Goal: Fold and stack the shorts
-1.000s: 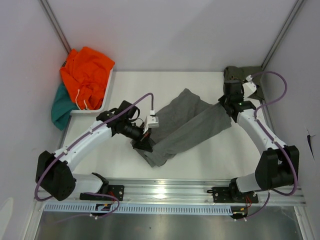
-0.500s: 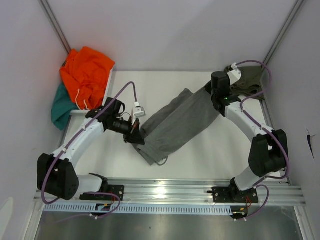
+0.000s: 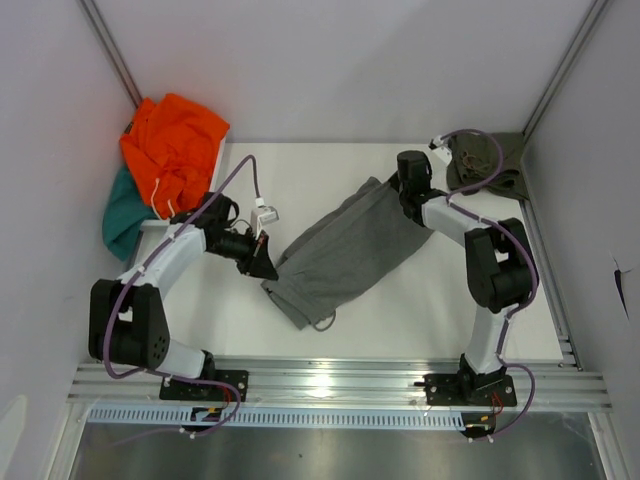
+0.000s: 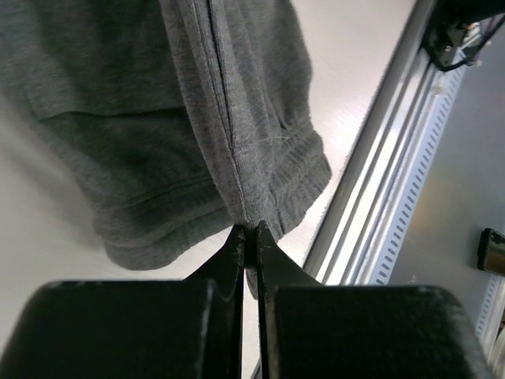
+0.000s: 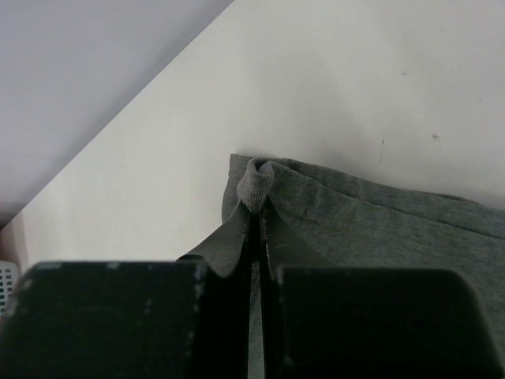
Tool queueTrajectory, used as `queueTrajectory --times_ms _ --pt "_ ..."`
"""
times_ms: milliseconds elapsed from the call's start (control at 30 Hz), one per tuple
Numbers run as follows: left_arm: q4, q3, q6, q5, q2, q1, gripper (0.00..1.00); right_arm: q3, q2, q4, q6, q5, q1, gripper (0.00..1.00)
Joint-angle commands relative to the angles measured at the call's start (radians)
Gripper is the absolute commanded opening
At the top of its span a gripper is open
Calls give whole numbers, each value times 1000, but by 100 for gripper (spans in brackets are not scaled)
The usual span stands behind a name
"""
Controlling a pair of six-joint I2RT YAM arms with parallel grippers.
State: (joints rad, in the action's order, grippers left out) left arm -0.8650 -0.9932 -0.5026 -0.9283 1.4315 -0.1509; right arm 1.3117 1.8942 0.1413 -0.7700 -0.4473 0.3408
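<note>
The grey shorts (image 3: 340,250) lie slantwise across the middle of the white table, folded lengthwise. My left gripper (image 3: 268,268) is shut on their near-left waistband edge; in the left wrist view the fingertips (image 4: 251,230) pinch the ribbed hem of the grey shorts (image 4: 197,118). My right gripper (image 3: 405,196) is shut on the far-right corner; the right wrist view shows a bunched fold of the grey shorts (image 5: 379,229) between its tips (image 5: 256,207). The olive green shorts (image 3: 490,165) lie crumpled at the back right corner.
An orange garment (image 3: 172,150) is heaped over a white tray (image 3: 214,185) at the back left, with a teal garment (image 3: 122,228) hanging beside it. A metal rail (image 3: 330,380) runs along the near table edge. Walls close in on both sides.
Both grippers have carried the grey shorts leftward and towards the back. The right arm has swung off the olive green shorts, which now show almost in full. The grey cloth now lies narrower.
</note>
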Motion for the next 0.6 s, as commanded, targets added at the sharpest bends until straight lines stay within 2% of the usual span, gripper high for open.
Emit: queueTrajectory --times_ms 0,133,567 --pt "30 7 35 72 21 30 1 84 61 115 -11 -64 -5 0" --pt "86 36 55 181 26 36 1 115 114 139 -11 -70 1 0" --pt "142 21 128 359 110 65 7 158 218 198 14 -83 6 2"
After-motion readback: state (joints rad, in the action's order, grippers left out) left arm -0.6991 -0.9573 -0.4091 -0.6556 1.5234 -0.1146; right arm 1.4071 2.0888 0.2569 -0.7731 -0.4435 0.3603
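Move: Each hand already pinches a corner of the outstretched grey shorts. The left's table spot is roughly 5 cm ahead, 5 cm left and 8 cm below, with the shorts' middle about 11 cm ahead, 19 cm right and 8 cm down. The right's spot is about 4 cm ahead, 3 cm left and 9 cm below; from this hand the shorts' middle is some 16 cm back, 11 cm left, and the folded green shorts 5 cm ahead, 24 cm right. Both hands lower the grey shorts towards the table together while carrying them forward and to the left: the left sinks about 5.5 cm and goes some 4 cm each way, its fingers tipping about 15 degrees steeper and swinging slightly counter-clockwise. The right goes down about 4 cm, a little less forward and left, with its wrist unchanged; both stay essentially shut on the cloth, the grips slackening only at the very end. ##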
